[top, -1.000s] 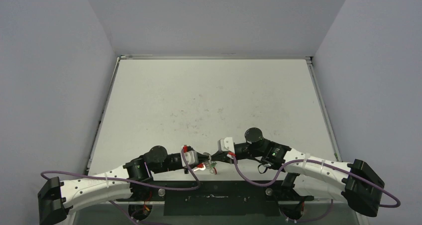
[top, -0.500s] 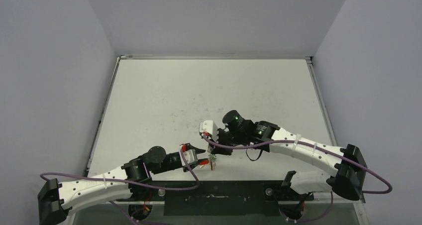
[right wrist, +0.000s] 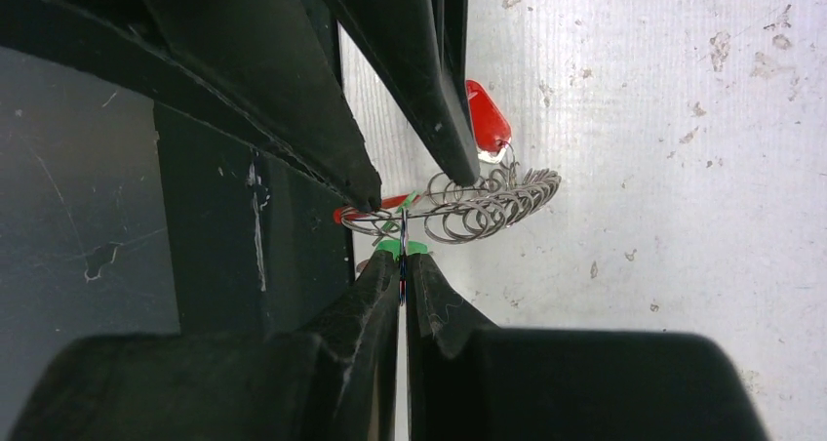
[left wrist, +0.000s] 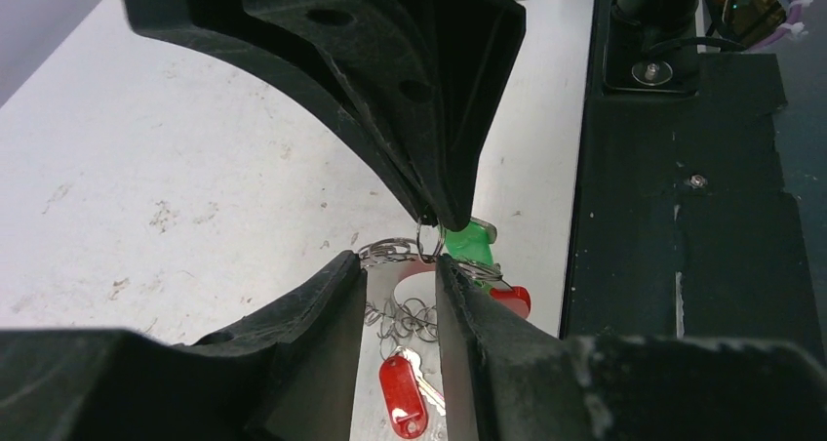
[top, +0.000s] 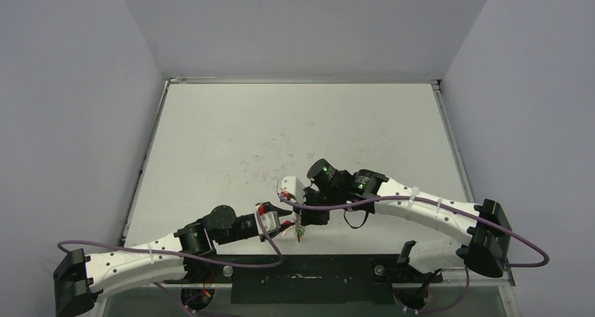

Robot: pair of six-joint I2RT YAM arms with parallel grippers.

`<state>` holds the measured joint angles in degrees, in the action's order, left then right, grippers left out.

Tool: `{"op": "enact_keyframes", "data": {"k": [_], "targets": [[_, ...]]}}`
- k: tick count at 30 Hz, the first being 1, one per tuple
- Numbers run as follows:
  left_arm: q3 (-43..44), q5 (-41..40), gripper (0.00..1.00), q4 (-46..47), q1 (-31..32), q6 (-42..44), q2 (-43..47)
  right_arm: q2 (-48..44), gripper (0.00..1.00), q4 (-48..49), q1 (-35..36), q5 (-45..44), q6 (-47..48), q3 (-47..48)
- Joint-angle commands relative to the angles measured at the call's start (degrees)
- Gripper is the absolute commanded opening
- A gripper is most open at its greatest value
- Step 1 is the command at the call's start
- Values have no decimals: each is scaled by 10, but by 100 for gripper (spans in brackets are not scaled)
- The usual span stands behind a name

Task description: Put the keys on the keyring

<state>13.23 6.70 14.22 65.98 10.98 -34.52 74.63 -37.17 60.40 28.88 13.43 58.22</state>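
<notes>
The keyring [left wrist: 390, 253] is a springy silver coil lying across the tips of my left gripper [left wrist: 400, 265]. Its jaws stand a little apart, and the table shows between them. More of the coil [right wrist: 488, 207] runs past the left fingers [right wrist: 458, 158] in the right wrist view. A red tag with a silver key [left wrist: 402, 402] hangs under the coil. My right gripper [right wrist: 402, 260] comes in tip to tip with the left one and is shut on a small silver ring linked to the coil. Both grippers meet low over the table's near edge [top: 297, 226].
A black base plate [top: 309, 278] runs along the near edge just beside the keys, also seen as the plate [left wrist: 683, 217]. Purple cables [top: 330, 208] loop off both wrists. The white table [top: 295, 135] stretches away to the back wall.
My right gripper has turned, its tips staying by the left gripper. The left jaws, shut a second ago, have parted.
</notes>
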Motion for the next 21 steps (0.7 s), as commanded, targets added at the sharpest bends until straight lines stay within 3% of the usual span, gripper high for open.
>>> {"op": "enact_keyframes", "data": {"k": [1,16,21], "targets": [[17,32,30,64,3,0,-31,2,0,5,8,-3,-9,32],[20,50,19,97,3,-3,-63,13,0,10,20,-12,-10,41],[23,51,0,85,3,-3,-63,14,0,9,23,-21,-10,47]]}}
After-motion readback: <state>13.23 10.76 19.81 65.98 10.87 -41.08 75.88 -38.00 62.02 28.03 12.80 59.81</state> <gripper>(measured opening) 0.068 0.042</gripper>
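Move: Just off the left fingertips, about 2 cm to the right, 1 cm back and 1 cm lower, is the small wire ring that the right fingers pinch. It sits some 1 cm left of and 1 cm below the right hand point, level with it fore and aft. From the left hand, the keyring's coils lie about 3 cm ahead, 1 cm right and 4 cm down, and the red key tag hangs 2 cm left, level fore and aft, roughly 8 cm below. Bringing its half-open fingers to the small ring, the left hand slides about 1.5 cm to the right and some 1 cm down, easing slightly back, then all but stops and shuts its fingers nearly fully around the wire, right beneath the right fingertips. The right hand keeps its closed grip on the ring and barely shifts, holding it out. ##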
